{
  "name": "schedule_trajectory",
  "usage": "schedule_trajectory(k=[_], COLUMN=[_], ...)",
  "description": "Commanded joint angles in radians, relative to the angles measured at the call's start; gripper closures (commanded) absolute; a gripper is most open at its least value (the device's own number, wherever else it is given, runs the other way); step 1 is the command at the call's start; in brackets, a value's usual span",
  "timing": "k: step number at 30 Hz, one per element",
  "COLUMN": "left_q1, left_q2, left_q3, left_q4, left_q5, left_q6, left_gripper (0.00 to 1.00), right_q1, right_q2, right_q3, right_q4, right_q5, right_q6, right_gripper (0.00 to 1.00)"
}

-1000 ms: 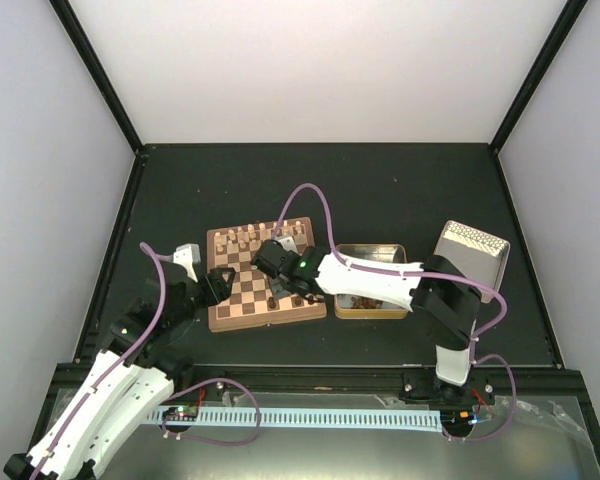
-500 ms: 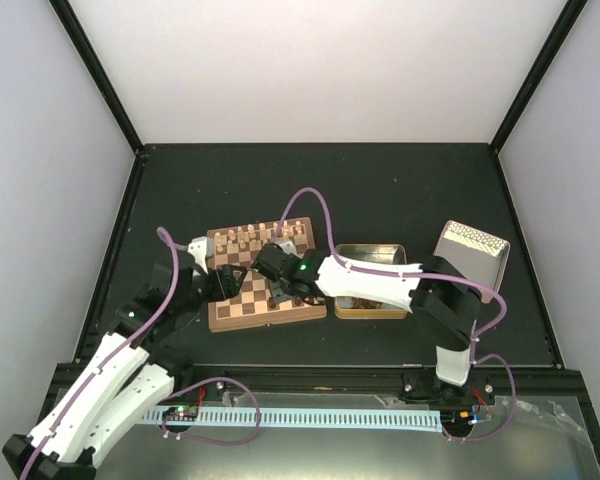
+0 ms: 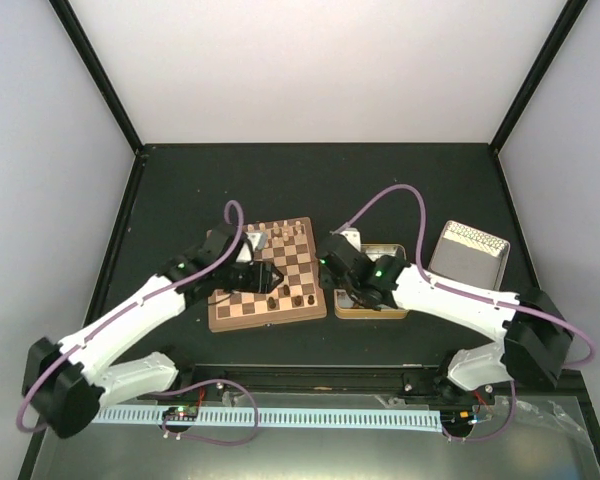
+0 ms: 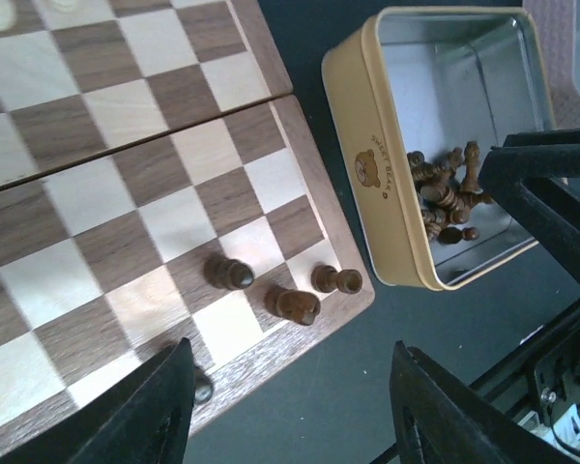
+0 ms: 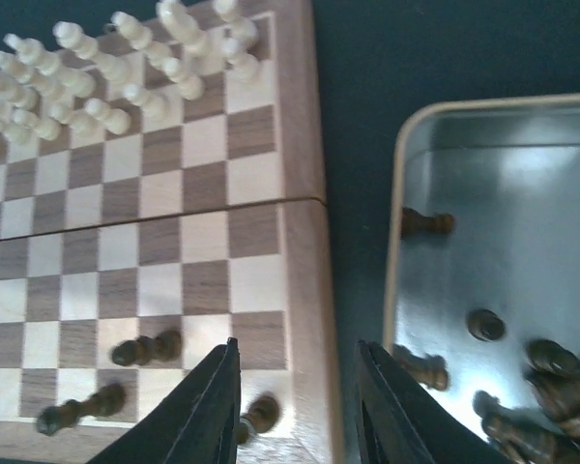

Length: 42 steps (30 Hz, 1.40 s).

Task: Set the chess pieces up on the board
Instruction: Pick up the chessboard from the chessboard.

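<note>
The board (image 3: pixel 242 312) lies in the middle of the table. Three dark brown chess pieces (image 4: pixel 292 305) stand close together at its near right corner, and a fourth (image 4: pixel 203 390) shows beside my left finger. My left gripper (image 4: pixel 290 411) hangs open over that corner with nothing between its jaws; from above it (image 3: pixel 272 280) sits over the board's near half. My right gripper (image 5: pixel 295 391) is open and empty above the strip between the board's right border (image 5: pixel 304 271) and the tin (image 5: pixel 398 251). More dark pieces (image 5: pixel 551 401) lie in the tin.
Cream chessmen (image 5: pixel 116 77) fill the board's far rows. The yellow-sided tin (image 3: pixel 383 312) stands just right of the board, its lid (image 3: pixel 467 250) further right. Black frame posts border the table.
My right gripper has opened and drawn back right from the board to the tin's left edge. My left arm has swung right over the board's near half.
</note>
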<state>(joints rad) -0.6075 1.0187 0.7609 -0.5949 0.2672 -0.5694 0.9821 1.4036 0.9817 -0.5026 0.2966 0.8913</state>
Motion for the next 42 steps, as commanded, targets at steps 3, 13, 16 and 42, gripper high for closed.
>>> schedule_trajectory(k=[3, 13, 16, 42], left_q1=[-0.073, -0.121, -0.128, -0.138], left_q2=[0.208, 0.412, 0.445, 0.542], left_q3=[0.138, 0.255, 0.265, 0.314], left_q4=[-0.045, -0.136, -0.147, -0.191], left_q5=[-0.036, -0.133, -0.139, -0.191], left_q6=[0.014, -0.001, -0.001, 0.033], left_gripper=[0.52, 0.56, 0.57, 0.97], right_q1=[-0.045, -0.089, -0.093, -0.096], right_q2=[-0.103, -0.168, -0.171, -0.204], right_q3=[-0.124, -0.196, -0.203, -0.219], right_q4=[0.056, 0.077, 0.084, 0.079], right_q5=[0.049, 0.040, 0.038, 0.045], right_q6=[0.067, 0.058, 0.056, 0.048], right_gripper=[0.67, 0.68, 0.68, 0.69])
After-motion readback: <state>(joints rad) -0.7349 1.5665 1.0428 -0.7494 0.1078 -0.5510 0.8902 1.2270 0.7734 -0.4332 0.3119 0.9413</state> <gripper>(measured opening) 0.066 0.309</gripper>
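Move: From the left hand, the dark piece standing alone in the second row lies about 2 cm ahead, 3 cm right and 9 cm below. Behind it in the edge row, all about 1 cm back of that hand, stand the knight some 6 cm right, the rook about 10 cm right and another dark piece straight back. From the right hand, the tin is about 12 cm right and level fore-and-aft, while the dark piece is 2 cm back and 10 cm left. Sinking about 8 cm onto the second-row dark piece, the left hand also eases some 3 cm right and 2 cm forward while its slanting fingers tip about 25 degrees nearer upright; partly closed on the way, they shut at the end, pinching the piece's upper part. Meanwhile the right hand slides about 5 cm right and slightly down from the board's edge to the tin's left side, then waits there, fingers still part open. ##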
